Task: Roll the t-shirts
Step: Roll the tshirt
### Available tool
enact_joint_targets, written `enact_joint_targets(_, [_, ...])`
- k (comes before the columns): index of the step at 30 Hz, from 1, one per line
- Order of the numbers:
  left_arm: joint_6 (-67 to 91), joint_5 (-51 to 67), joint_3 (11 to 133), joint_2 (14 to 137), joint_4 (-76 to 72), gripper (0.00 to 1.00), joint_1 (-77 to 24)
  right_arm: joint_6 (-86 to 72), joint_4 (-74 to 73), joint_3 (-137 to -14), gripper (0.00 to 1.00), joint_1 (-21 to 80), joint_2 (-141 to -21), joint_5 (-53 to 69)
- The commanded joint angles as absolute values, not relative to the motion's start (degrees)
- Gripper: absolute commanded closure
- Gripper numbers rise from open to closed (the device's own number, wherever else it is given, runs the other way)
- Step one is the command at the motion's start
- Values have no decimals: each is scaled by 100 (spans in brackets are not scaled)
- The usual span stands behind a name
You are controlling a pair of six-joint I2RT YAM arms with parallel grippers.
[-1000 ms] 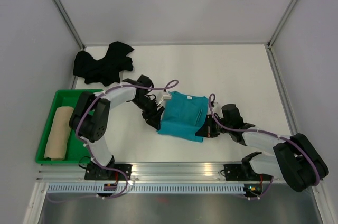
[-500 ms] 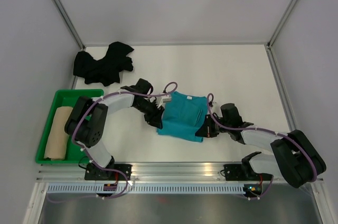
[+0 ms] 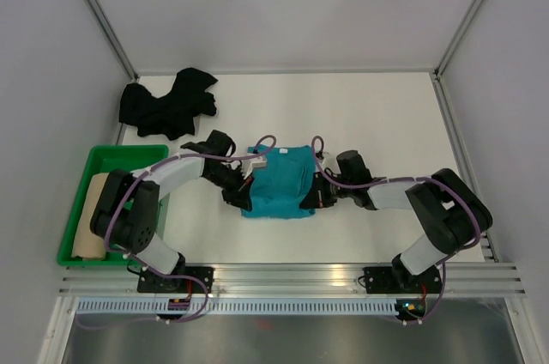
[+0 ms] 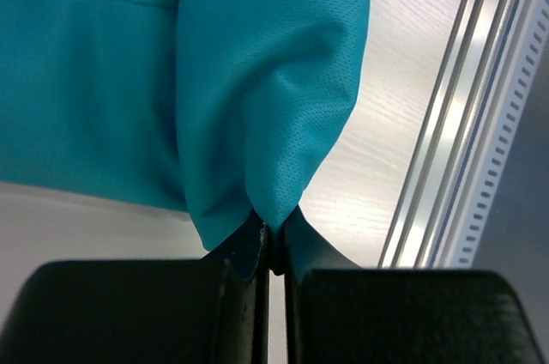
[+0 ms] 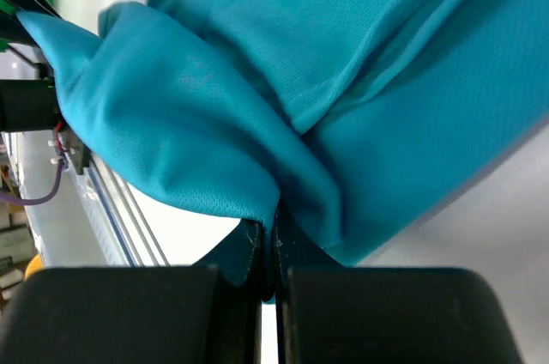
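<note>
The bright teal t-shirt (image 3: 279, 182) lies folded on the table's middle. My left gripper (image 3: 244, 195) is shut on its near left edge; the left wrist view shows the cloth (image 4: 266, 124) pinched between the jaws (image 4: 273, 239). My right gripper (image 3: 313, 197) is shut on the shirt's near right edge, with cloth (image 5: 223, 115) bunched over the jaws (image 5: 273, 231). The black t-shirt (image 3: 167, 105) lies crumpled at the far left. The beige-tan t-shirt (image 3: 94, 214) lies rolled in the green tray (image 3: 81, 254).
The green tray stands at the near left. An aluminium rail (image 3: 292, 276) runs along the table's near edge and shows in the left wrist view (image 4: 446, 149). Grey walls enclose the table at back and sides.
Both grippers have moved left and toward the back with the teal shirt, drawing its near edge over so the shirt looks narrower. The black and beige shirts have not moved.
</note>
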State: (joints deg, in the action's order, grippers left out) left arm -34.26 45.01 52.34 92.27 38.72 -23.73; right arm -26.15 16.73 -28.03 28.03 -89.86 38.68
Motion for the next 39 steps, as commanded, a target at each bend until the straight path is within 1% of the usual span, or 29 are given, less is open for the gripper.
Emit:
enact_joint_targets(1, [-4138,4562,5072,8579,4727,98,-2119,-2724,2145,-3392,100,3180,-9132,4157])
enact_joint_targets(3, [-4236,4491,4984,8255,4948,98,-2092,-2803,2127,-3358,100,3269,-8914,4219])
enact_joint_targets(6, [-4184,4491,5097,8147,4966,98,-2092,-2672,1812,-3086,100,3269,-8605,4236])
enact_joint_targets(11, [-3929,4500,5396,8613,4966,98,-2022,-2119,1135,-2883,100,3226,-8420,4420])
enact_joint_targets(16, [-3473,4184,5431,9140,4712,98,-1820,-1846,809,-2988,96,2945,-8560,4597])
enact_joint_targets(20, [-3165,4052,5546,9553,4466,98,-1679,-1810,887,-3076,89,2865,-8753,4509])
enact_joint_targets(21, [-3077,4052,5563,9589,4404,98,-1653,-1845,922,-3102,83,2857,-8876,4474])
enact_joint_targets(23, [-3006,4052,5590,9668,4264,98,-1635,-1854,932,-3164,78,2856,-9008,4325])
enact_joint_targets(25, [-2953,4052,5599,9773,4210,98,-1626,-1854,975,-3182,70,2848,-9158,4228])
enact_joint_targets(29, [-2944,3929,5581,9923,4140,98,-1626,-1995,993,-3164,61,2743,-9062,3947])
enact_joint_targets(33, [-2936,3964,5555,9949,4105,98,-1591,-1917,844,-3094,57,2541,-8396,3631])
enact_joint_targets(39, [-2927,4008,5572,9870,4078,98,-1582,-1381,-324,-3400,58,2443,-7491,3016])
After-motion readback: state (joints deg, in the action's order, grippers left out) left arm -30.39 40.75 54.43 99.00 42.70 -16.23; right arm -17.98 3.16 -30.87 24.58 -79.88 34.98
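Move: Pinched between the hands, the folded near end of the teal t-shirt has its middle about 9 cm right of the left hand and 8 cm left of the right hand, level fore and aft, roughly 2 cm below the left fingers and 1 cm below the right. The shirt's flat part is centred some 9 cm ahead of that fold. From the left hand, the black shirt lies about 20 cm left and 27 cm farther out. Swinging the folded end left, both closed hands first rise about 3 cm. The left hand, keeping its pinch, then sinks some 5 cm and turns about 15 degrees, mostly counter-clockwise, ending 4 cm left of its start. The right hand comes back, right and down, opens at the table to release its corner, then lifts away right and forward, fingers open. ##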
